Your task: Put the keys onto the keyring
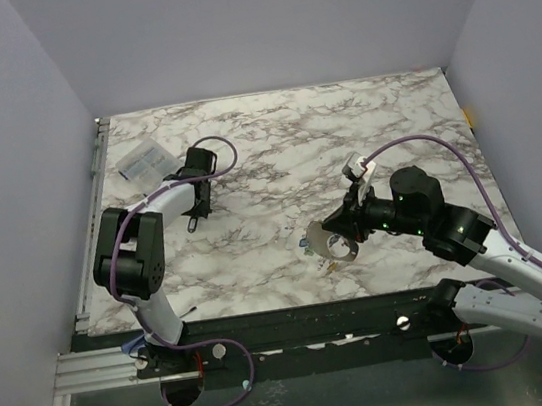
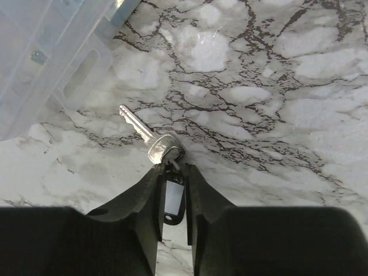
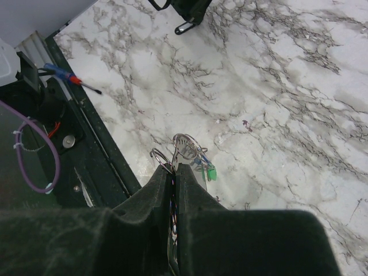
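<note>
My right gripper is shut on a thin wire keyring well above the marble. A second wire loop sticks out to the left of it. Tiny keys hang from the ring, one with a green head and one bluish beside it. The top view has this gripper high over the table, with a small yellowish key lying below it. My left gripper holds a black key tag between its fingers. The tag's silver key lies flat on the marble.
A clear plastic box sits at the far left, close beside the left gripper; its corner fills that wrist view's upper left. A red-and-blue screwdriver lies on the black front rail. Grey walls enclose the table.
</note>
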`<state>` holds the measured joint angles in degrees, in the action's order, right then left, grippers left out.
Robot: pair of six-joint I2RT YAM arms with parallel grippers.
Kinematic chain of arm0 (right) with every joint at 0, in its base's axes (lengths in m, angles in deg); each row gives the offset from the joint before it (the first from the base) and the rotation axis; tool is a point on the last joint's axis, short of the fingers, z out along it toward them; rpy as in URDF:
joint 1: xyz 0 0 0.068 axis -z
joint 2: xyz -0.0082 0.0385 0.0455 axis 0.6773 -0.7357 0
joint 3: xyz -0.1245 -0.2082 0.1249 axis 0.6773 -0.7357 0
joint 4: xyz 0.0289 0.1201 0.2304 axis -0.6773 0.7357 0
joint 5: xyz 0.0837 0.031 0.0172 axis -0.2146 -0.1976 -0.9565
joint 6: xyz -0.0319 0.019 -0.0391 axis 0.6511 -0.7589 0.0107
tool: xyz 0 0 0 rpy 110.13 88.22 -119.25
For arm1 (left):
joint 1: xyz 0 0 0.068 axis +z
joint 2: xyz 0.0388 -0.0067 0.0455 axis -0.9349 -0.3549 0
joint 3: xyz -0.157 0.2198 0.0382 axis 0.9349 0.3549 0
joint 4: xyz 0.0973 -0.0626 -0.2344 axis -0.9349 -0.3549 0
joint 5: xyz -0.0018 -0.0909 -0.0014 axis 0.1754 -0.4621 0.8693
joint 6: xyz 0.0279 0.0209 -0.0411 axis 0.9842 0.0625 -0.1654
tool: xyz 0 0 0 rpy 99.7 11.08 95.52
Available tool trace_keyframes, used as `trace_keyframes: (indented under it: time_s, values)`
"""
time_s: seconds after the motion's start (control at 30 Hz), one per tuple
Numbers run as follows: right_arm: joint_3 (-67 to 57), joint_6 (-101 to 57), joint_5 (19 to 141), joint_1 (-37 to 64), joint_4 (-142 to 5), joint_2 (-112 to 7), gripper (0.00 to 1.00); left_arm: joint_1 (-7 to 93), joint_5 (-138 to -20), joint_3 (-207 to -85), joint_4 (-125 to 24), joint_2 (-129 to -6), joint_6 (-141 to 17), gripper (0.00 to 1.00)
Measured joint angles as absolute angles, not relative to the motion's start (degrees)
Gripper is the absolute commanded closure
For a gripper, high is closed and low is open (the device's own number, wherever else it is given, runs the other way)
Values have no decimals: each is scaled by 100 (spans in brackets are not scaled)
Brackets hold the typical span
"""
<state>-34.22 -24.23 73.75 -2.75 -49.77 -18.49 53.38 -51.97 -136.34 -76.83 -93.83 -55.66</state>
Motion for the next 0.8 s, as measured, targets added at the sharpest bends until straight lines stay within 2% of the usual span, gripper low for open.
trace_keyframes:
  time_s: [0.07,0.17,0.2,0.57,0.8]
  values:
    - [-3422,-2423,7375,-275,-4977,-1849,99,5331,-5180,-13634,-7709,-9390,-5557,84]
    - [-3422,-2423,7373,-275,-4977,-1851,99,5303,-5154,-13634,-7722,-9394,-5546,99]
    - [-3422,-2423,7373,-275,-4979,-1853,99,5294,-5149,-13634,-7724,-9394,-5544,100]
    - [-3422,-2425,7399,-275,-4977,-1875,99,5194,-5147,-13619,-7774,-9285,-5546,100]
    - [-3422,-2453,7598,-275,-4984,-1895,99,5150,-5770,-13361,-7811,-8131,-5616,100]
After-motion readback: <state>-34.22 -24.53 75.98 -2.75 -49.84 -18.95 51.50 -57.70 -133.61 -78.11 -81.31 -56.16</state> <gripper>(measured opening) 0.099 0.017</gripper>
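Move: The last key lies on the table right at the left fingertips, its middle about 2 cm ahead, 1 cm to the left and 1 cm below. Its black fob trails about 2 cm behind the hand, level with it sideways. The clear parts box stands roughly 13 cm ahead and 11 cm to the left. From the right hand, which holds the keyring, the key is some 19 cm ahead, 42 cm to the left and 22 cm below. Hold the left gripper low over the joint between key and black fob and shut the half-closed fingers, pinching the small link at the key's head. Then, with the grip kept, raise it about 5 cm, drifting some 3 cm right towards the held keyring and slightly back, tilting the wrist only slightly. ##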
